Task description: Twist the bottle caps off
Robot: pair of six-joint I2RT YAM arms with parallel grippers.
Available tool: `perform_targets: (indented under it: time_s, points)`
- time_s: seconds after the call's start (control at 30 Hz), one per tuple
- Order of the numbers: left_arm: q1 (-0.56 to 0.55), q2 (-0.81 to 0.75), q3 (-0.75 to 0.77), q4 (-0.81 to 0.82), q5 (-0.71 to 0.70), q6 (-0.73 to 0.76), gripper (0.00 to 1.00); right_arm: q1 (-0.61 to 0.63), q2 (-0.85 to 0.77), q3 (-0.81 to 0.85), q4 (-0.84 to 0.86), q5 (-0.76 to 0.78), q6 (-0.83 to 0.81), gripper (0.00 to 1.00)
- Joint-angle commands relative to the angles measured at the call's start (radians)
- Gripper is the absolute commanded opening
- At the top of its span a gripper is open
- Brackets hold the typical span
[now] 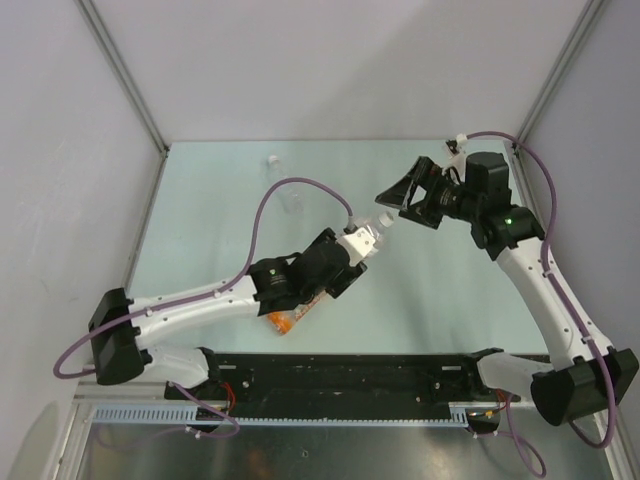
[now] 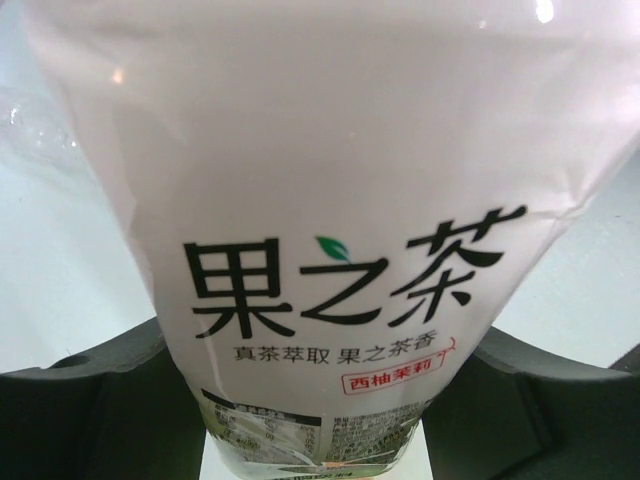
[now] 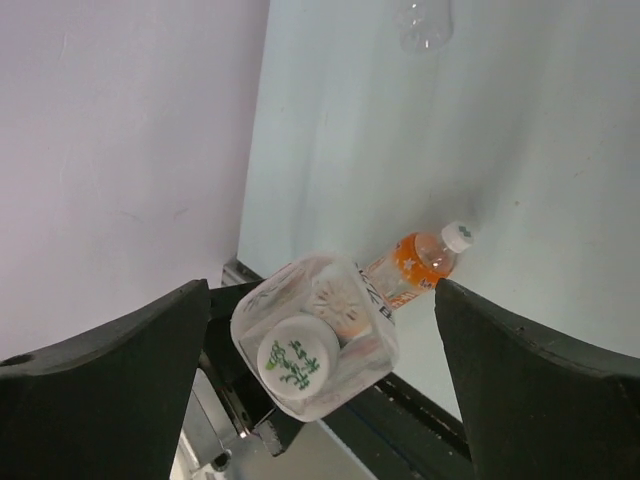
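Observation:
My left gripper (image 1: 356,246) is shut on a clear bottle (image 2: 330,200), whose white label fills the left wrist view between the dark fingers (image 2: 90,410). The bottle is lifted, and its white cap (image 1: 381,222) points at my right gripper (image 1: 402,192). In the right wrist view that cap (image 3: 297,362) sits on the bottle's neck, between the wide-open fingers (image 3: 120,380), which do not touch it. The orange bottle (image 3: 415,265) lies on the table with its cap (image 3: 458,236) on, partly under the left arm in the top view (image 1: 284,320). The clear bottle (image 1: 292,200) lies farther back.
A small white part of the right arm's camera mount shows near the far edge of the pale green table (image 1: 440,290) in the top view. Grey walls close the table in on the left, back and right. A black rail (image 1: 350,375) runs along the near edge between the arm bases.

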Motion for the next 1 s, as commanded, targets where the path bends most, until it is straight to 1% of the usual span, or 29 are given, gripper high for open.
perform_targets:
  time_s: [0.0,0.1,0.23,0.37,0.53,0.7,0.8,0.87,0.9,0.97]
  points:
    - [-0.006,-0.04,0.046,-0.082,0.023,-0.079,0.51,0.033,-0.046,0.046,-0.036,0.128,-0.046,0.99]
    - [-0.006,-0.019,0.083,-0.167,-0.02,-0.116,0.51,0.071,-0.038,0.08,-0.087,0.22,-0.068,0.99]
    - [-0.006,0.012,0.114,-0.234,-0.102,-0.157,0.51,0.122,-0.019,0.097,-0.115,0.3,-0.071,0.99]
    - [-0.006,0.047,0.146,-0.272,-0.146,-0.198,0.51,0.18,-0.003,0.099,-0.102,0.384,-0.047,0.99]
    - [-0.006,0.108,0.207,-0.316,-0.181,-0.254,0.52,0.241,0.017,0.1,-0.046,0.471,-0.012,0.99]
    - [-0.006,0.151,0.251,-0.342,-0.202,-0.286,0.53,0.27,0.05,0.102,-0.025,0.526,0.014,0.93]
    - [-0.006,0.16,0.263,-0.349,-0.2,-0.295,0.54,0.276,0.062,0.102,-0.012,0.542,0.025,0.86]
    - [-0.006,0.165,0.266,-0.351,-0.196,-0.299,0.54,0.277,0.067,0.102,0.006,0.541,0.025,0.68]
    - [-0.007,0.166,0.267,-0.351,-0.194,-0.3,0.55,0.277,0.07,0.103,0.017,0.539,0.025,0.63]
    - [-0.007,0.17,0.266,-0.352,-0.19,-0.3,0.54,0.277,0.074,0.104,0.035,0.533,0.027,0.57]
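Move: The white cap of the tea bottle lies about 2 cm back, 1 cm left and 1 cm below the right hand's wide-open fingers. The bottle's body, in the left hand, is some 6 cm back, 6 cm left and 10 cm below the right hand. On the table, roughly 28 cm below, the orange bottle lies 9 cm back and 24 cm left of the right hand, and the clear bottle 20 cm ahead and 33 cm left. From the left hand, the cap is about 4 cm ahead, 5 cm right and 9 cm above. The cap comes between the right fingers: after a slight draw back and up, the right hand goes about 3 cm left while sinking some 2 cm and then edging forward, rolling its left side down and turning clockwise, its fingers starting to close late on. The left hand keeps its grip on the bottle, carries it 2–3 cm left and slightly down, and turns it some 15 degrees counter-clockwise. ##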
